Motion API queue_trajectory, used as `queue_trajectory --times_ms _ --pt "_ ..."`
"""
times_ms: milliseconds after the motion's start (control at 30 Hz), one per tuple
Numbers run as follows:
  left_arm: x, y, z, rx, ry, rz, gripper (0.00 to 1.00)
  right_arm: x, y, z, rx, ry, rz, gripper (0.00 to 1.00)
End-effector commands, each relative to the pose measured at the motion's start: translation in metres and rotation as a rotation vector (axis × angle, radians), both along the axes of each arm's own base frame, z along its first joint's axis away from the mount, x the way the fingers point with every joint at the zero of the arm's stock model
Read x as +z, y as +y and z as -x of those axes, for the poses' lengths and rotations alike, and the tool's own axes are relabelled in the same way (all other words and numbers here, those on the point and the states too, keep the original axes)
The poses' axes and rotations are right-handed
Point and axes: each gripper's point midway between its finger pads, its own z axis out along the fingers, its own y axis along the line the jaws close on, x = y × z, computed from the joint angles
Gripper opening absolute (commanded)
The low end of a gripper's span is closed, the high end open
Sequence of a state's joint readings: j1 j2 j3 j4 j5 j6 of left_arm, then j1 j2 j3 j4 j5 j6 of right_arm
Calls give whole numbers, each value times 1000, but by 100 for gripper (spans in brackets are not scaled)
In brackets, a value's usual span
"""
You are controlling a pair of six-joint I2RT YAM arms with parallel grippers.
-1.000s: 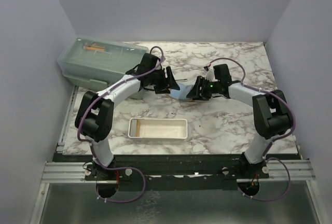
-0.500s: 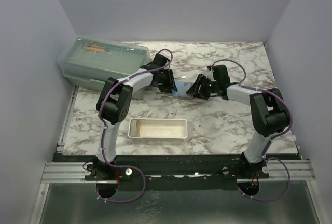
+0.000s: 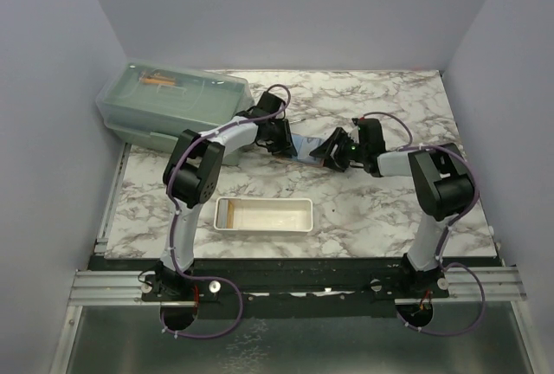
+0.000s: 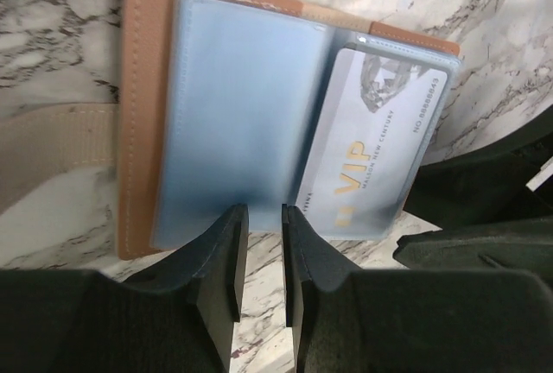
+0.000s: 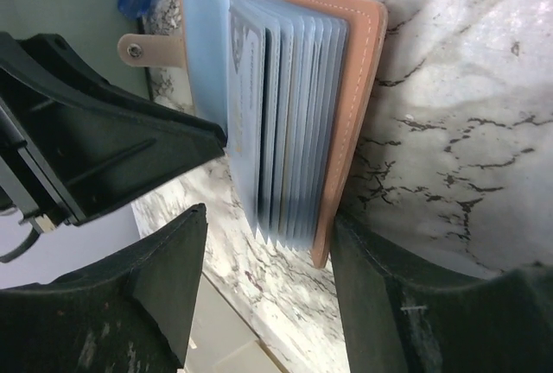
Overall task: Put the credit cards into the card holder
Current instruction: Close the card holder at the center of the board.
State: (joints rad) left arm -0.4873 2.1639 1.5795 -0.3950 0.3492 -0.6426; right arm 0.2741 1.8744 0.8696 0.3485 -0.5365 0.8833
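Note:
The card holder (image 4: 138,114) lies open on the marble, tan leather with a fan of blue-grey plastic sleeves (image 5: 294,114). One credit card (image 4: 371,144), pale with gold "VIP" lettering, sits inside the right-hand sleeve. My left gripper (image 4: 263,218) is at the sleeves' near edge, its jaws a narrow gap apart with a sleeve's edge and marble showing between them. My right gripper (image 5: 270,218) stands wide open, straddling the near end of the sleeve fan, and its right finger (image 5: 371,278) is close against the leather cover. From above, the holder (image 3: 305,146) lies between the left gripper (image 3: 281,140) and the right gripper (image 3: 333,155).
A clear green lidded box (image 3: 169,101) stands at the back left, close behind the left arm. A white tray (image 3: 263,215) lies nearer the bases. The holder's strap with a snap (image 5: 145,47) sticks out to its side. Grey walls enclose the table.
The left arm has folded so its gripper sits at the holder's edge, and its jaws have narrowed a lot. The right gripper has dropped lower beside the holder and opened a little wider.

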Motion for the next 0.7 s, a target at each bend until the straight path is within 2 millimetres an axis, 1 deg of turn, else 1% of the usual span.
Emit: queue_trajectory --times_ms 0,100,233,333,433,467,533,567,667 --pt "-35 -3 37 -46 118 -58 28 9 7 -11 15 -60 -51 60" --pt "-32 -10 42 -63 111 -57 28 5 7 -16 12 -61 -42 54" --pt "-18 -18 46 -87 78 -43 28 -3 4 -21 -4 -54 -12 42" --pt "-2 -18 45 -95 44 -29 30 -6 2 -22 -3 -56 11 32" --pt "23 -18 47 -108 9 7 39 -8 -3 -17 2 -54 49 22" --pt "34 -18 48 -116 -7 24 43 -4 -6 -15 4 -63 73 19" --pt "52 -17 54 -137 -33 54 51 -3 -16 -5 7 -61 139 17" --pt "60 -16 56 -146 -46 64 56 -3 -23 1 12 -50 183 17" --pt "77 -10 64 -163 -72 90 65 -7 -49 26 15 -19 338 15"
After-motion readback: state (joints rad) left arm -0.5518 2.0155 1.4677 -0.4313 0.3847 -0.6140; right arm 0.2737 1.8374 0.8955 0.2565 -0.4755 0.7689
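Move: The card-filled right leaf of the open card holder stands between my open right fingers, its middle about 3 cm ahead and 2 cm left of that hand, nearly level. From my left hand that leaf is some 7 cm right and 3 cm ahead; the flat left leaf's middle lies 3 cm ahead and level sideways, 1 cm lower. The white tray sits about 17 cm back and 7 cm left of my left hand, the screwdriver about 8 cm ahead and 3 cm left. I close my right fingers on the stack of card sleeves and the brown cover and pinch them, easing about 1 cm forward and slightly down, then 1 cm right and a little back and up. My left hand, at the left leaf's near edge, shifts 2 cm right and 2 cm back, then opens and comes away, another 3 cm back and 3 cm up. ##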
